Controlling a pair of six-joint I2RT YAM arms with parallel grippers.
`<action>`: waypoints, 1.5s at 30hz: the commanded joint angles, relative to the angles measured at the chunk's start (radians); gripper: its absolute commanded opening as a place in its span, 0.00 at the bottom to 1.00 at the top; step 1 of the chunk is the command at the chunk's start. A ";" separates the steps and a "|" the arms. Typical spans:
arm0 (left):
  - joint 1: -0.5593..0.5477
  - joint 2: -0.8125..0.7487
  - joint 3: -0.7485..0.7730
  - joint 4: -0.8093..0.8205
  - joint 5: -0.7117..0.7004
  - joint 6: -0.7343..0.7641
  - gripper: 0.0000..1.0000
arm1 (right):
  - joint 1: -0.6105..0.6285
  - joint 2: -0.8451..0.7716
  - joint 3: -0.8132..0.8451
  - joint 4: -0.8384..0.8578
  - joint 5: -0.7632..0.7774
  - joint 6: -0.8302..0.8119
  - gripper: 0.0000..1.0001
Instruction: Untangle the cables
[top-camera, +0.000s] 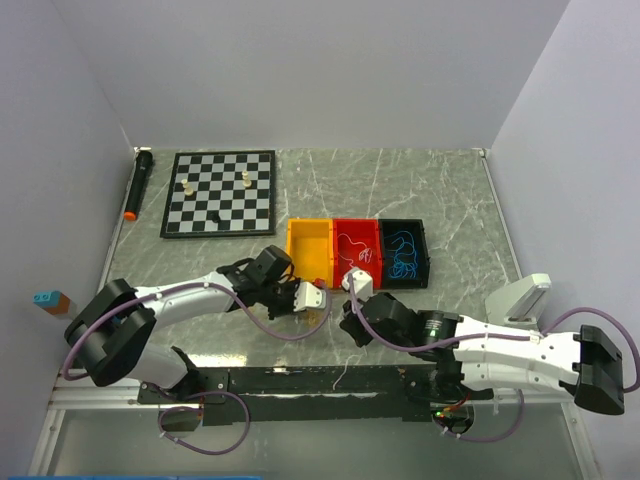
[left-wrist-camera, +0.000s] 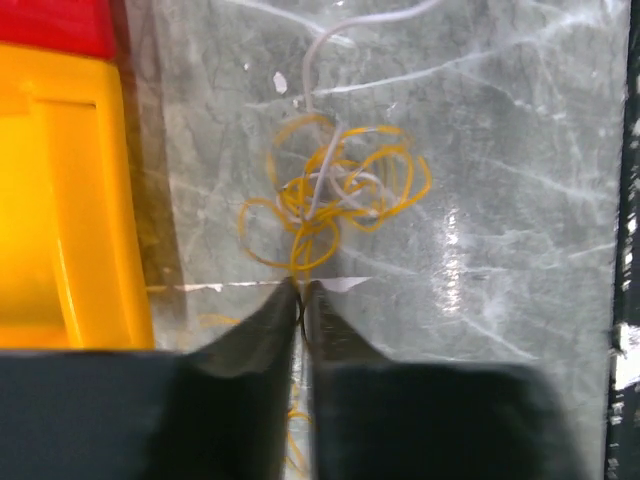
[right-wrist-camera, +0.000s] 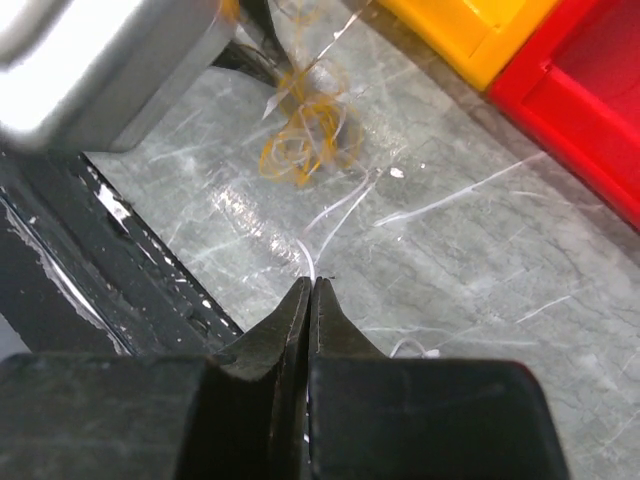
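The cables lie as a small knot on the grey table between my two grippers: yellow loops (left-wrist-camera: 335, 190) with a thin white strand (left-wrist-camera: 318, 60) running through them and off the far side. My left gripper (left-wrist-camera: 300, 290) is closing on a yellow strand at the near edge of the knot, and that strand shows again in the slit between the jaws. My right gripper (right-wrist-camera: 311, 284) is shut on the white strand (right-wrist-camera: 308, 255), which leads to the yellow knot (right-wrist-camera: 298, 148). From above, the left gripper (top-camera: 312, 297) and right gripper (top-camera: 356, 284) sit close together in front of the bins.
A yellow bin (top-camera: 308, 250), a red bin (top-camera: 357, 262) holding a white strand and a black bin (top-camera: 404, 232) holding blue strands stand in a row just beyond the grippers. A chessboard (top-camera: 220, 193) and a black marker (top-camera: 137, 185) lie at the far left. A black rail (top-camera: 300, 380) runs along the near edge.
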 joint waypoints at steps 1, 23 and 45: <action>-0.024 -0.009 -0.001 0.038 0.007 -0.004 0.01 | 0.008 -0.045 0.005 -0.009 0.056 0.026 0.00; 0.059 -0.385 -0.170 -0.236 -0.223 0.047 0.01 | -0.044 -0.452 0.304 -0.545 0.911 0.298 0.00; 0.059 -0.537 -0.337 -0.296 -0.399 0.110 0.01 | -0.041 -0.595 0.678 -0.620 1.332 0.207 0.00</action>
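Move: The yellow-and-white tangle lies just beyond the left fingertips, about 4 cm to that hand's right and some 3 cm below; the yellow box is roughly 13 cm ahead and 3 cm right of the left hand. From the right hand, which already holds a strand of the white cable, the tangle is about 8 cm left, 4 cm ahead and 8 cm lower; the red box is some 17 cm ahead and 3 cm right. The left fingers finish closing and pinch a yellow strand at the tangle's edge, then carry it about 10 cm left, bobbing up some 4 cm on the way. Keeping its grip on the white cable, the right hand sweeps it away from the tangle, about 25 cm right and nearly as far up, swinging some 60 degrees clockwise. ##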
